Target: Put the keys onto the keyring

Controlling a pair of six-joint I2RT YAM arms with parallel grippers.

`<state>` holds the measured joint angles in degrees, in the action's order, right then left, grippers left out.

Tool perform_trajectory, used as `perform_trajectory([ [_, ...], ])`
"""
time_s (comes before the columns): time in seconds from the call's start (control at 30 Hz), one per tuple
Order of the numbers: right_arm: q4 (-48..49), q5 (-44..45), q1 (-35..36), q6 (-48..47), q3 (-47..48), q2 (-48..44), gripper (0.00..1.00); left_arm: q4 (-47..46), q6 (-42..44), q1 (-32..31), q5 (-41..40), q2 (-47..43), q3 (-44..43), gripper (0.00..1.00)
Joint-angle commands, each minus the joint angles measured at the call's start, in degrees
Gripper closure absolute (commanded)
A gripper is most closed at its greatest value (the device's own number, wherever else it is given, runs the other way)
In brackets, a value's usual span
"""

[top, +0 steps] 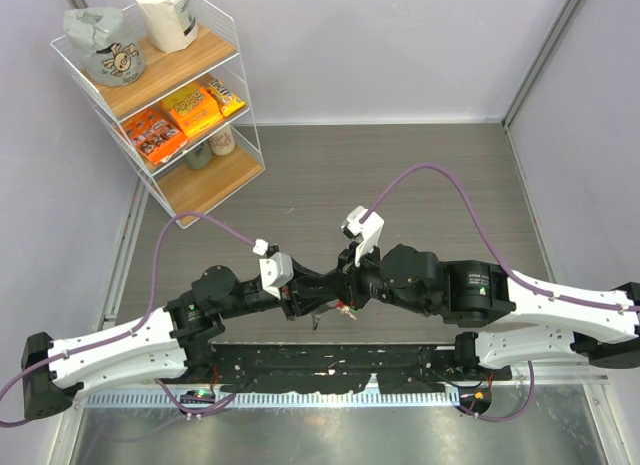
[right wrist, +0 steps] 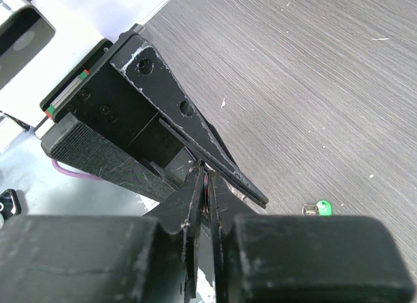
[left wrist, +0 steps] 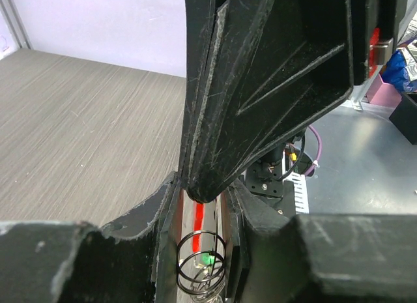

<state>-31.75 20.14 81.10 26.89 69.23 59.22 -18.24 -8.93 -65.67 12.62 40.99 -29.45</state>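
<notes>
Both arms meet over the middle of the table [top: 420, 175]. The keyring [left wrist: 202, 264] shows in the left wrist view as dark wire coils with a red arc [left wrist: 199, 217]. It sits between the fingers of my left gripper [left wrist: 203, 208], which stand close against its two sides. My right gripper [right wrist: 206, 177] comes at it from the opposite side and is shut on the ring's edge [right wrist: 207, 186]. One green-headed key [right wrist: 319, 208] hangs from the keyring, above the table. From above, the keyring [top: 346, 308] is a small red spot between the left gripper [top: 318, 297] and the right gripper [top: 345, 293].
A wire shelf [top: 240, 75] with snack packets and bags stands at the back left. Purple cables [top: 440, 175] arc over the table from each wrist. A black mounting rail [top: 330, 370] runs along the near edge, with white walls on the other three sides.
</notes>
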Motion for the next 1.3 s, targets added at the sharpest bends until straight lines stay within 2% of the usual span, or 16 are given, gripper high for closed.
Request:
perform_trajectory([
  [0.0, 2.57, 1.83, 0.64, 0.97, 2.14, -2.62, 0.79, -4.52, 0.67, -0.16, 0.82, -1.44, -0.78, 1.0],
  [0.2, 0.9, 2.8, 0.55, 1.05, 2.66, -4.11, 0.64, -4.7, 0.49, -0.25, 2.23, -1.79, -0.69, 1.0],
  [0.47, -5.59, 3.07, 0.55, -1.58, 4.6, -4.9, 0.56, -1.8, 1.37, -0.25, 7.85, -1.71, -1.83, 1.0],
  [0.67, -8.68, -0.53, 0.55, -1.5, 5.3, -4.29, 0.57, 0.75, 1.99, -0.25, 8.65, -1.88, -2.72, 1.0],
  [0.83, -6.58, -2.47, 0.99, 0.0, 3.63, -3.59, 0.6, 1.63, 2.25, -0.25, 5.58, -2.5, -2.45, 1.0],
  [1.27, -1.57, -1.07, 1.96, 2.81, 2.66, -0.51, 0.6, 0.49, 1.46, -0.25, -0.14, -3.99, -1.84, 1.0],
])
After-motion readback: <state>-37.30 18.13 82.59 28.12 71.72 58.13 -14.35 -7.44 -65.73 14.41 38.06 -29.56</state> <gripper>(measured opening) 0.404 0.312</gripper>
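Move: The left fingers still hold the keyring's wire coil, its middle roughly 1 cm to the right of that hand and 1 cm below. From the right hand, whose nearly shut fingers are at the same coil, it lies about 2 cm left and 2 cm below. The keyring's red part hangs about 3 cm right of the left hand and 6 cm below; the green key lies on the table some 6 cm ahead of it, 6 cm right and 27 cm down. The right fingers open to a bit under half and let go of the coil, the hand drawing off about 3 cm to the right and rising some 2.5 cm, then easing down again, back towards its base and about 2 cm left, towards the coil with the fingers held apart. The left hand keeps its pinch throughout, swinging back about 2 cm with a slight clockwise turn and a small dip, then coming forward again by over a centimetre. ##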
